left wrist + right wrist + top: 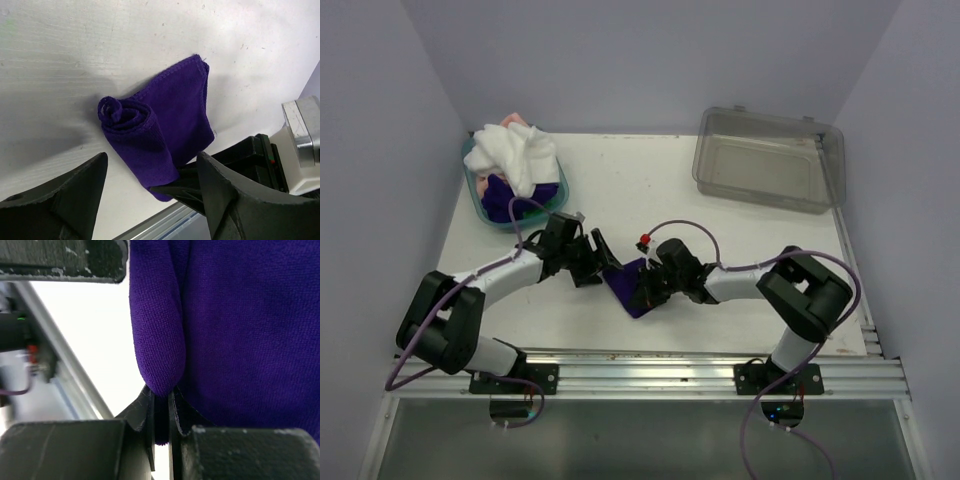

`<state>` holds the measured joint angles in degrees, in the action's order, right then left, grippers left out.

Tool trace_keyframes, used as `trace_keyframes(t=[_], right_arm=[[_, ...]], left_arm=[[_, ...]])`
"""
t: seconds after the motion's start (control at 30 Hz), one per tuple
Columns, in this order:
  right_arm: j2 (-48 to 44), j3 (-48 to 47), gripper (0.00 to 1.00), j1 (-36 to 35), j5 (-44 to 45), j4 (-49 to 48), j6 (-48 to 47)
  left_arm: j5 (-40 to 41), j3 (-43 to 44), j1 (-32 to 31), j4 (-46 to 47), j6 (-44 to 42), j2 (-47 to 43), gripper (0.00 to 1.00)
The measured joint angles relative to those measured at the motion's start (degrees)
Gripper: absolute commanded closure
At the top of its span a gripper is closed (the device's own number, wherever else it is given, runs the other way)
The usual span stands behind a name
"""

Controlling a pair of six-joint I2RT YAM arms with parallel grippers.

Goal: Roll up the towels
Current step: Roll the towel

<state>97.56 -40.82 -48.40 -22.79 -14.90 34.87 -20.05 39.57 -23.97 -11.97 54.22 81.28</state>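
A dark purple towel [626, 287] lies partly rolled on the white table between my two grippers. In the left wrist view its rolled end [122, 116] shows a spiral, and a flat flap [185, 100] lies beyond. My left gripper [594, 262] stands open, its jaws either side of the roll's near end [152, 156] without touching it. My right gripper [646, 286] is shut on a fold at the towel's end [162, 400]; its black fingers [186, 188] show in the left wrist view under the roll. A white towel [516, 156], a peach-pink one [516, 121] and more purple cloth [500, 201] sit heaped in the teal basket.
The teal basket [472, 186] stands at the table's back left. A clear grey plastic bin [767, 158] sits at the back right. The aluminium rail [660, 365] of the table's near edge runs close below the towel.
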Motion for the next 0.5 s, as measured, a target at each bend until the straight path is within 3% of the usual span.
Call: trace_keyframes(t=[0.23,0.33,0.4,0.43,0.5], right_arm=[[4.0,4.9,1.00,3.8,-10.0,-13.4,10.6],[5.0,5.6,0.98,4.8,-11.8,-16.3,13.3],[5.1,5.7,0.81,4.9,-12.5,-16.5,14.0],[5.0,5.6,0.67,4.9,-12.5,-16.1,13.9],[4.0,5.4,0.56,4.8,-11.3,-12.9,12.8]], left_arm=[[-1.5,-1.0,-0.2,2.6,-0.2,4.2,0.45],[-1.7,-1.0,-0.5,4.1,-0.3,6.2,0.62],[-2.1,-1.0,-0.7,4.9,-0.4,7.5,0.69],[-2.3,-1.0,-0.8,5.2,-0.6,8.0,0.69],[-2.7,-1.0,-0.9,5.4,-0.6,8.8,0.69]])
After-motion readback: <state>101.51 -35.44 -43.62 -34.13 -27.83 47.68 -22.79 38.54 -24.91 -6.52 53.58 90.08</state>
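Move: Just under the open left fingers, about 4 cm down, 1 cm back and 1 cm to the right, stands the far end of the rolled part of the towel. From that hand the roll's near end, already pinched by the right fingers, lies some 7 cm back and 10 cm right, and the flat rest of the towel roughly 10 cm right and 1 cm back. The roll's far end is about 7 cm ahead of the right hand and 10 cm to its left. Sinking about 4 cm with a slight drift back and to the right, the left hand comes down astride the roll's far end and closes its fingers from wide to about a third open around it. The right hand stays nearly in place on the near end, twisting some 15 degrees further with its pinch kept, then opens the fingers partway only at the very end. ##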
